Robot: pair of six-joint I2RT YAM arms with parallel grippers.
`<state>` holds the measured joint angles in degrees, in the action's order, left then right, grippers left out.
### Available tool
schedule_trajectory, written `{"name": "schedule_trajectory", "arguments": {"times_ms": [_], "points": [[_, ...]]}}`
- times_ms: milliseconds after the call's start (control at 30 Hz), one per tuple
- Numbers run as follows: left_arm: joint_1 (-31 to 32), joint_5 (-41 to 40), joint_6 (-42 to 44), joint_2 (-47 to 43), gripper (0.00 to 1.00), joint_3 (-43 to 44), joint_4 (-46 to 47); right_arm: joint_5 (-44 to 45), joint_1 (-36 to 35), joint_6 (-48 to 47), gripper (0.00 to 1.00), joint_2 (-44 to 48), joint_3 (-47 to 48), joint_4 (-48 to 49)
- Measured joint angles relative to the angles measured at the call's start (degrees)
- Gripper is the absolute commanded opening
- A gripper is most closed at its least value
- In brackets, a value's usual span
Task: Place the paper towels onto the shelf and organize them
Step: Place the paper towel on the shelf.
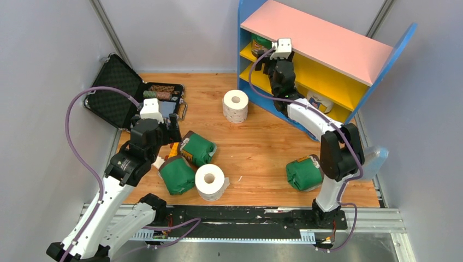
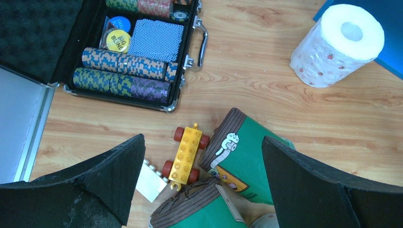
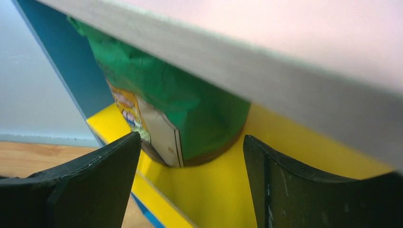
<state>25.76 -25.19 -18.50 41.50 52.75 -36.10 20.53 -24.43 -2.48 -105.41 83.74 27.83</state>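
Observation:
The shelf (image 1: pixel 327 41) stands at the back right. A green-wrapped paper towel roll (image 3: pixel 176 104) stands upright at the left end of its upper yellow board (image 3: pixel 214 190). My right gripper (image 3: pixel 190 180) is open just in front of that roll, its fingers apart from it. In the top view the right gripper (image 1: pixel 265 57) reaches under the pink top board. My left gripper (image 2: pixel 202 156) hangs open above two green rolls (image 2: pixel 247 156) lying on the floor. On the floor lie green rolls (image 1: pixel 197 148) (image 1: pixel 177 174) (image 1: pixel 304 173) and white rolls (image 1: pixel 235 106) (image 1: pixel 210 182).
An open black case (image 2: pixel 28 42) holding poker chips (image 2: pixel 128 71) lies at the left. A yellow toy car (image 2: pixel 186 154) and a white brick (image 2: pixel 152 180) lie beside the green rolls. One cream roll (image 1: pixel 319 101) sits on the shelf's lower board. Grey walls enclose the floor.

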Motion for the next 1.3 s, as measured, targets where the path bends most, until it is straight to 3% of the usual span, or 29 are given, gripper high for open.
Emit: {"name": "schedule_trajectory", "arguments": {"times_ms": [233,467,867,933,1100,1300], "points": [[0.0,-0.1,0.0,-0.3,1.0,0.0,0.0,-0.1,-1.8,2.1,0.89,7.9,-5.7,-6.4],[0.0,-0.6,0.0,-0.6,1.0,0.0,0.0,-0.8,-3.6,7.6,0.95,19.3,-8.1,-20.1],[0.0,-0.6,0.0,-1.1,1.0,0.0,0.0,-3.2,-4.0,22.4,1.0,39.8,-16.2,-58.4],[0.0,-0.5,0.0,-0.8,1.0,0.0,0.0,-3.9,-4.0,24.7,1.0,40.9,-16.3,-68.0],[0.0,-0.4,0.0,0.3,1.0,0.0,0.0,-3.3,-5.6,26.5,1.0,39.3,-16.3,-81.5],[0.0,-0.4,0.0,0.8,1.0,0.0,0.0,0.8,-15.1,28.0,1.0,28.9,-14.1,-94.8]]}}
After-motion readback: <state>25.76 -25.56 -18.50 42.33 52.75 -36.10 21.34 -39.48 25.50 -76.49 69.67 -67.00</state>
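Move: The right gripper is at the upper yellow shelf, and the green roll just shelved sits some 6 cm ahead of its fingers and 2 cm to the left. The green roll on the table lies about 40 cm back, 11 cm right and 27 cm below. A beige roll stands on the lower shelf, 2 cm back, 5 cm right and 13 cm down; the white roll is 16 cm back, 13 cm left and 27 cm down. From the left hand, the table's green roll is about 10 cm back, 48 cm right and 21 cm below. Spread the right fingers fully and back straight out of the upper shelf, away from the green roll standing there. After the first 10 cm, let the hand sink and drift right as it keeps drawing back, some 34 cm in all and about 16 cm down, tipping it some 70 degrees to point steeply at the table, towards the green roll lying there. ##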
